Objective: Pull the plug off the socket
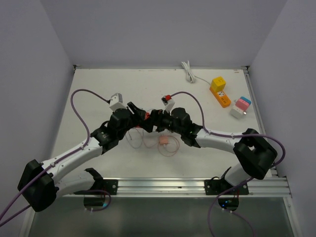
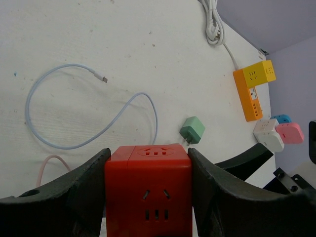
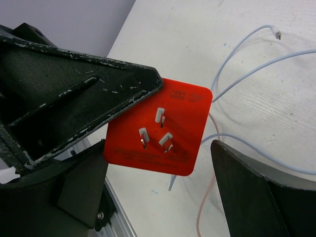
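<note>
A red cube socket [image 2: 148, 192] is clamped between the fingers of my left gripper [image 2: 148, 152], which is shut on its two sides and holds it above the table. Its pronged face [image 3: 160, 126] shows in the right wrist view. My right gripper [image 3: 160, 147] stands open there, one finger on each side of the cube and neither touching it. The green plug [image 2: 192, 130] lies on the table beyond the cube, prongs bare, apart from the socket. A pale blue cable [image 2: 89, 140] lies apart from it. In the top view both grippers meet at the cube [image 1: 146, 115].
A yellow power strip [image 1: 220, 92] and a white, pink and blue cube socket [image 1: 240, 107] sit at the back right. A white cord [image 1: 188, 71] lies by the back wall. A pink plug with a looped cable [image 1: 163, 141] lies near the arms.
</note>
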You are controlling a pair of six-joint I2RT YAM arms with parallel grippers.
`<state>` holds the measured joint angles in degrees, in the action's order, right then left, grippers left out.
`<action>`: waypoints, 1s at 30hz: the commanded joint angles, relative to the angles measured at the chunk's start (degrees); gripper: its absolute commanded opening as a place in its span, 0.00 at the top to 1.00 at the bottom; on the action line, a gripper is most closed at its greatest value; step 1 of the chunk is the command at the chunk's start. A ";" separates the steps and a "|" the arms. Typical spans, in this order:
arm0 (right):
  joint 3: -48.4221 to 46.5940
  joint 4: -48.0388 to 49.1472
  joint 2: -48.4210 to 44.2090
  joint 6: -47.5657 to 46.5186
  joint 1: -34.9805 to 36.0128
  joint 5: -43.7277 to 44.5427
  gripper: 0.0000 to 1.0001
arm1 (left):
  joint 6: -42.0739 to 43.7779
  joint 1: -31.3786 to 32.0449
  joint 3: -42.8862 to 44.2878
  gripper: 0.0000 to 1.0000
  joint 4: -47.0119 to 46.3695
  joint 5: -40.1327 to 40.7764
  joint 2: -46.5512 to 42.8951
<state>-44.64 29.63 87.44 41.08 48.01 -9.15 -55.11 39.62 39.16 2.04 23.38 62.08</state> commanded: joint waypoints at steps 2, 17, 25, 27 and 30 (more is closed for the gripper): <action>-2.90 4.91 1.06 -1.26 0.42 2.56 0.15 | -2.98 1.08 2.06 1.00 -2.92 1.94 -1.35; -1.32 5.01 -0.51 -3.81 0.33 7.65 0.76 | -3.95 3.19 -2.33 0.98 -6.61 3.08 -4.34; 0.17 -0.52 -4.03 -8.99 0.33 7.66 1.00 | 0.79 3.27 -4.09 0.45 -6.00 4.13 -9.34; 0.08 -1.93 -5.17 -10.49 0.16 6.78 1.00 | 3.42 3.19 -3.83 0.33 -4.95 4.22 -10.22; -0.71 -5.97 -6.84 -14.70 -0.46 4.93 1.00 | 7.64 3.10 -3.30 0.15 -2.67 5.10 -12.60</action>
<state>-44.88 26.96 83.83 31.88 49.15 -6.72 -53.12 42.61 35.22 -0.27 26.46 52.56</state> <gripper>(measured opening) 0.659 0.832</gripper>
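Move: The red socket sits between the left hand's fingers, practically at its hand point. From the right hand it lies between the open fingertips, about 2 cm ahead and 1 cm left, level. On the table some 14 cm below, the peach plug is about 10 cm to the right hand's right and level with it fore and aft; the green plug is about 19 cm right and 11 cm ahead of that hand. The red socket changes hands: the right fingers ease in under 1 cm forward-left and pinch it while the left still grips. Both hands then lift slightly, the right about 1.5 cm while its fingertips tilt up some 10 degrees. Late on, the left fingers open and let go, backing up and away about 3.5 cm, as the right drifts a little to its right. ##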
